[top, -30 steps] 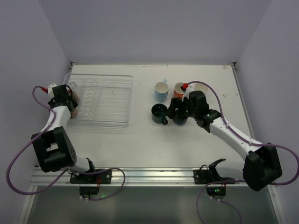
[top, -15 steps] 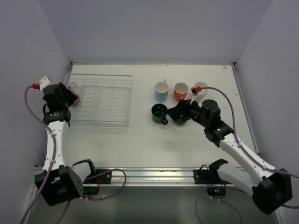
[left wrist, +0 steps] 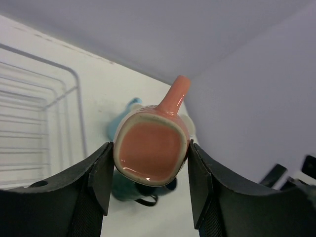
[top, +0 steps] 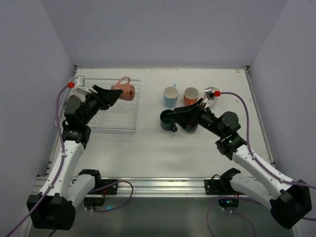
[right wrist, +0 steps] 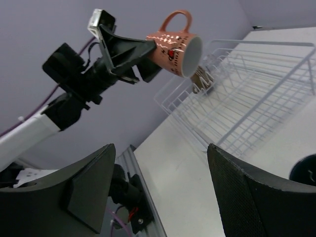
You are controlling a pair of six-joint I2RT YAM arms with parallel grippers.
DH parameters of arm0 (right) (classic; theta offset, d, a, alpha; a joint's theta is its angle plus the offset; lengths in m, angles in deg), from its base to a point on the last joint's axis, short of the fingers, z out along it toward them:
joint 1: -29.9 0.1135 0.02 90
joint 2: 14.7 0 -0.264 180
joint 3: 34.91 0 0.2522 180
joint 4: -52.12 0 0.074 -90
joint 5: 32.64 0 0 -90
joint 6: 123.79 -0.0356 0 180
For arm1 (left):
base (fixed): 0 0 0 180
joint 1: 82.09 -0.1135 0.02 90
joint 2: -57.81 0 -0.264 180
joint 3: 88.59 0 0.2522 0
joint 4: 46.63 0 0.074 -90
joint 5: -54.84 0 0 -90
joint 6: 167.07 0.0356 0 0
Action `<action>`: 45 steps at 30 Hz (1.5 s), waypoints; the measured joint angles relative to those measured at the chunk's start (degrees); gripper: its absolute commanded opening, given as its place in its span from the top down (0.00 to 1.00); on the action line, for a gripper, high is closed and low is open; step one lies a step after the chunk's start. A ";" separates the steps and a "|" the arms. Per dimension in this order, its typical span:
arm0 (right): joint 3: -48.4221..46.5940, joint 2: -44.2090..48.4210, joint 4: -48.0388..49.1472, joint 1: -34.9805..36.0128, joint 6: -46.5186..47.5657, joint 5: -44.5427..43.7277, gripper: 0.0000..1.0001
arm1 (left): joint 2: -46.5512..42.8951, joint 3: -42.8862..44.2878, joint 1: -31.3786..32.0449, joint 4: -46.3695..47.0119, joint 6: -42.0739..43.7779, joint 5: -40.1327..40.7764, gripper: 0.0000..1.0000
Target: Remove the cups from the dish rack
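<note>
My left gripper is shut on a small pink cup, held on its side in the air above the dish rack. In the left wrist view the pink cup's base sits squeezed between both fingers. The right wrist view shows the pink cup aloft over the rack, where a small brown cup still stands. On the table stand a light blue cup, an orange cup, a white cup and a dark teal cup. My right gripper is open, empty, above a second dark cup.
The right arm's purple cable loops over the table's right side. A metal rail runs along the near edge. Walls close in the table at the back and on both sides.
The left arm has lifted the pink cup out of the rack's left end and swung it right, above the rack. The right gripper has turned to point left over the dark cups.
</note>
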 measured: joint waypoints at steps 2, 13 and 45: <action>-0.02 -1.25 3.58 1.81 -1.25 0.00 0.23 | 0.00 -2.58 2.67 5.60 -3.78 -3.26 0.95; -5.97 -14.99 11.28 7.91 -3.85 1.29 0.27 | -1.38 -11.30 12.74 27.54 -16.09 -12.02 0.95; -8.57 -17.86 12.00 10.12 -6.80 -2.12 1.00 | -6.40 -4.04 18.43 9.73 1.29 -4.57 0.00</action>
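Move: The left hand already holds the pink cup, mouth facing away from its fingers; the open right gripper waits at the same height, about 28 cm to its right and 10 cm farther back. From the right hand that cup is some 25 cm left, 11 cm ahead and a touch higher. Well below the right hand, around 24 cm down, stand a dark green cup about 9 cm ahead and 2 cm left, and a second dark cup 8 cm ahead and 10 cm right. The left hand carries the pink cup about 12 cm right and 9 cm back, turning some 30 degrees clockwise, while the right hand reaches about 10 cm left and slightly up to meet it, turning counter-clockwise, and closes on the cup's rim with one finger inside the mouth. Only then does the left hand open wide, let go of the cup's bottom end and draw off a little left and up, while the right hand backs off to its right and sinks slightly, keeping its pinch. ##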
